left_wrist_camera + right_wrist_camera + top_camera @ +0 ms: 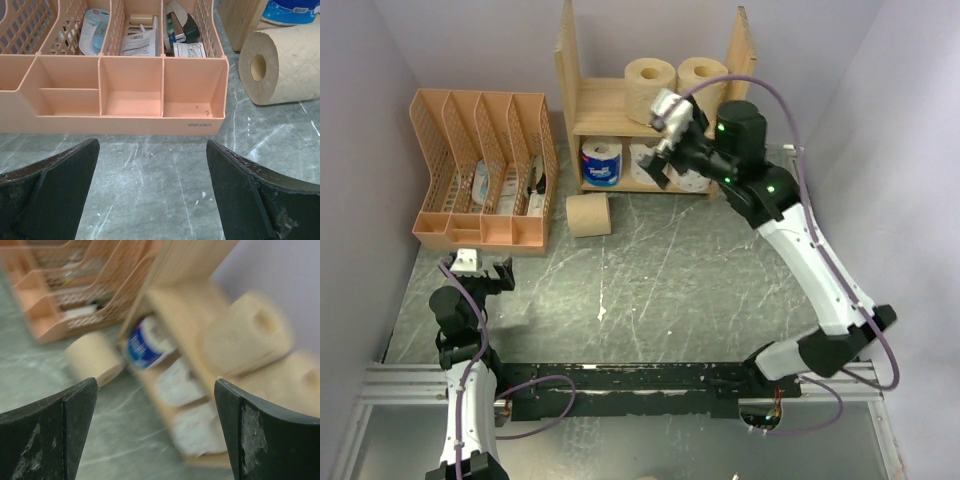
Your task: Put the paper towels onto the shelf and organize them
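Note:
The wooden shelf (582, 95) stands at the back of the table. Two tan paper towels (650, 85) (703, 78) lie on its upper tier. Its lower tier holds a blue-and-white roll (601, 162) and two white rolls (642, 158), the right one partly hidden by my right gripper (660, 170). That gripper hovers open and empty high above the table; its wrist view is blurred, with the white rolls (180, 382) between its fingers. A third tan roll (588, 215) (280, 65) lies on its side on the table. My left gripper (480, 275) (152, 145) is open and empty, low over the table.
A peach mesh file organizer (480, 225) (120, 125) with small items in its slots stands left of the shelf, directly ahead of the left gripper. Walls close in the table on the left, back and right.

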You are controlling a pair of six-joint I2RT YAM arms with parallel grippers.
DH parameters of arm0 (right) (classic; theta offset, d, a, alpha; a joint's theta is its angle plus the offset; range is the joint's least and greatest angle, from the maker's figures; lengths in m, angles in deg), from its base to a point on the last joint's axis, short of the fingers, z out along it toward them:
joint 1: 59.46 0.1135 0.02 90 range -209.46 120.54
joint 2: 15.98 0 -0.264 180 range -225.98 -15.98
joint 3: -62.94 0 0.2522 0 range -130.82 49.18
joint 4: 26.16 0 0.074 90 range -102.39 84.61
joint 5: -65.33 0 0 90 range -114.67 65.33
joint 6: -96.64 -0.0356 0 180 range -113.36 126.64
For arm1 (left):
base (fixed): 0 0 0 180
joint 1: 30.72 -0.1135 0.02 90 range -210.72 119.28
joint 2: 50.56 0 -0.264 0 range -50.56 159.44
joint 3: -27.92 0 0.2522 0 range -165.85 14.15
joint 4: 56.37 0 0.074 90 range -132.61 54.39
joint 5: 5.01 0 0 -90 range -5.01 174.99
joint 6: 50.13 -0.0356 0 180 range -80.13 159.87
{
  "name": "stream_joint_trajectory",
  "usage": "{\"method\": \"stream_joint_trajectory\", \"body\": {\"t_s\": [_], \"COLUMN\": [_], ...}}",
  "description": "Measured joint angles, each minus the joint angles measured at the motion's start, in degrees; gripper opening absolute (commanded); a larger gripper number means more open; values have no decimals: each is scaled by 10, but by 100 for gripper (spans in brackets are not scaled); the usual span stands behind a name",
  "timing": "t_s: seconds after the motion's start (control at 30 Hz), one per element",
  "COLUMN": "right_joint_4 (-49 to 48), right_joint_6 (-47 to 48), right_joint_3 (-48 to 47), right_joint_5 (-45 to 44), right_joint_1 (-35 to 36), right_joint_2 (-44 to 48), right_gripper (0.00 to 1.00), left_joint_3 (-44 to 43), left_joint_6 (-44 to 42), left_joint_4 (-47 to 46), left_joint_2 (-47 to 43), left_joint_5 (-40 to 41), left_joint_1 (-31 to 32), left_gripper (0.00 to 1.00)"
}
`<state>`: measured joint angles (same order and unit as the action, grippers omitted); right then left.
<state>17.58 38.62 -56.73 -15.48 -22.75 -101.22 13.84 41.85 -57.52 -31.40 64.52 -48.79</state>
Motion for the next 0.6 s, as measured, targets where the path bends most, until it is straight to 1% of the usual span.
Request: {"method": "stream_joint_trajectory", "body": {"t_s": [0.07, 0.13, 0.2, 0.3, 0.4, 0.53, 0.6], "right_joint_4": [-14, -28, -49, -78, -123, -243, -296], "right_joint_6": [-71, -122, -164, -235, -300, -387, -413], "right_joint_3": [96, 186, 279, 386, 410, 410, 410], "right_joint_5": [81, 131, 172, 235, 277, 310, 312], "right_joint_1": [-48, -78, -85, -87, -92, -93, -93], "right_joint_2": [44, 65, 60, 15, -16, -44, -54], "right_gripper": [100, 100, 100, 99, 96, 96, 96], "left_joint_3": [0, 0, 0, 0, 0, 0, 0], "left_joint_6": [0, 0, 0, 0, 0, 0, 0], "left_joint_4": [0, 0, 0, -1, -1, -2, -2], "left_joint_2": [0, 1, 3, 6, 8, 10, 10], "left_joint_5": [0, -1, -2, -6, -10, -17, -19], "left_joint_1": [0, -2, -3, -9, -15, -21, -22], "left_gripper": [100, 100, 100, 100, 100, 100, 100]}}
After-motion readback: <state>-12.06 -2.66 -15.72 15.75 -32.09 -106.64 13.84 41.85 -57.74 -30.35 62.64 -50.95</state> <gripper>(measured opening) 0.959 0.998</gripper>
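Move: The last paper towel roll, lying on its side on the table, is about 17 cm to the left of the empty right hand, 4 cm farther out and nearly 40 cm below. The blue-wrapped roll on the lower shelf stands some 11 cm beyond it and 3 cm to its right; the nearer-left roll on the upper shelf is about 19 cm ahead of the hand, 1 cm left and 11 cm lower. For the idle left hand, the lying roll is about 15 cm ahead, 20 cm right and 7 cm below. Down fast, drawing slightly back, the empty right hand drops some 27 cm past the front of the shelf towards the lying roll, then eases up a couple of centimetres while swinging about 3 cm left and 3 cm forward. The wrist turns some 55 degrees, leaving the fingers pointing mostly left and a little down; they stay wide open, touching nothing. ##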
